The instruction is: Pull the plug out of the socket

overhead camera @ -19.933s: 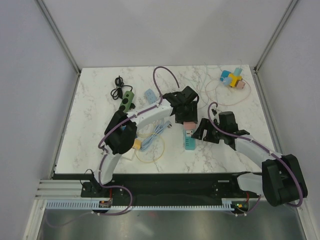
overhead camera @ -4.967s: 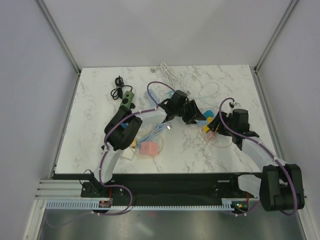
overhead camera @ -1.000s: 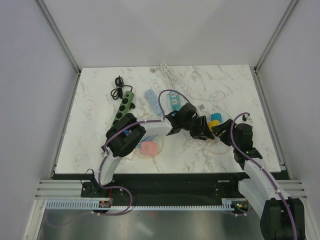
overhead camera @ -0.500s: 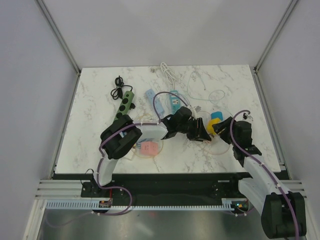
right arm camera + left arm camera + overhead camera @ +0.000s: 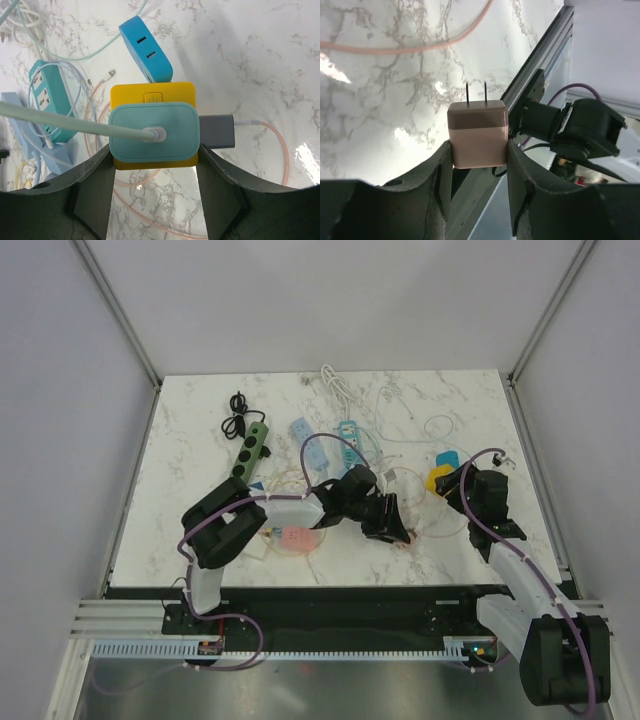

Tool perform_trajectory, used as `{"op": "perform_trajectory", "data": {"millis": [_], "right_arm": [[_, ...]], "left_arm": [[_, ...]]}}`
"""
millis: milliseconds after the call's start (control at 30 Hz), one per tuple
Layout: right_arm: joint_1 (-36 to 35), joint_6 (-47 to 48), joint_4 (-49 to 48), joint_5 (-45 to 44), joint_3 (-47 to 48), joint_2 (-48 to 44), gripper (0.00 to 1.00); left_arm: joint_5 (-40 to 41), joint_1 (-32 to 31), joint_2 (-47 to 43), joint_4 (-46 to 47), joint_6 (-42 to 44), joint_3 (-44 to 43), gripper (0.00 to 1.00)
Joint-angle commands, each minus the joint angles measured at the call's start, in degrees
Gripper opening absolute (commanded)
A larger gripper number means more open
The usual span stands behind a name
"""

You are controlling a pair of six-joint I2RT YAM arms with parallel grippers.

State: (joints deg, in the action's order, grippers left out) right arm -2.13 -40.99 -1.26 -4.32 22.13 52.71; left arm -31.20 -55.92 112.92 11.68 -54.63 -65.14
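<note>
My left gripper (image 5: 479,146) is shut on a pink plug (image 5: 478,132), whose two bare prongs point away over the marble, free of any socket. In the top view this gripper (image 5: 393,526) hangs near the table's front edge. A hand's width to its right, my right gripper (image 5: 154,154) is shut on a yellow cube socket (image 5: 155,92). A teal plug (image 5: 155,131) with a pale cord sits on the socket's upper face, a blue plug (image 5: 146,49) on its far side and a grey USB plug (image 5: 216,131) on its right. The top view shows the socket (image 5: 440,478) as well.
A pink cable (image 5: 395,49) loops over the marble between the arms. A teal power strip (image 5: 347,436), a light-blue strip (image 5: 300,430), a green strip (image 5: 251,448) and a black cord (image 5: 238,405) lie further back. A pink socket block (image 5: 296,538) sits front left.
My left gripper has drawn back toward the table's front edge with the pink plug, away from the yellow socket. My right gripper has carried the socket a little further back.
</note>
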Motion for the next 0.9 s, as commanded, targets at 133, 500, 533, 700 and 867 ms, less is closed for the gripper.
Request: {"op": "perform_trajectory", "data": {"millis": [133,500,533,700,867], "right_arm": [[-0.07,9.08,0.38,12.84,3.1,-0.24,0.0],[-0.24,19.1,5.12,34.54,4.67,2.92,0.0],[-0.42,19.46,5.38,35.07,4.76,3.27,0.0],[-2.96,19.19,5.74,37.89,4.94,5.47,0.0],[-4.28,18.94,4.52,42.01,4.59,3.9,0.0]], "left_arm": [[10.63,2.92,-13.86,-14.58,12.97,5.37,0.08],[9.4,13.03,-20.54,-15.9,15.6,16.19,0.7],[9.49,13.29,-21.16,-16.08,15.69,16.36,0.72],[6.78,13.29,-27.04,-16.16,17.27,15.23,0.79],[0.89,14.7,-29.69,-15.99,19.47,11.54,0.86]]}}
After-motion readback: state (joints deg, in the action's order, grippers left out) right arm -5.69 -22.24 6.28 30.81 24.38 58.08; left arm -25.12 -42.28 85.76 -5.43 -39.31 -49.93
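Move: The left hand holds the brown plug; its clear table spot is some 13 cm left, 2 ahead and 5 below. The pink cube lies about 26 left, level ahead; the teal strip 23 ahead, 13 left. The right hand holds the yellow adapter, bound for a place roughly 10 left, 6 back and 2 down. From there now, the brown plug is 12 left, 13 back and 3 below. Left hand carries the brown plug 14 cm left, lets go, rises; right swings the yellow adapter 10 cm left. ##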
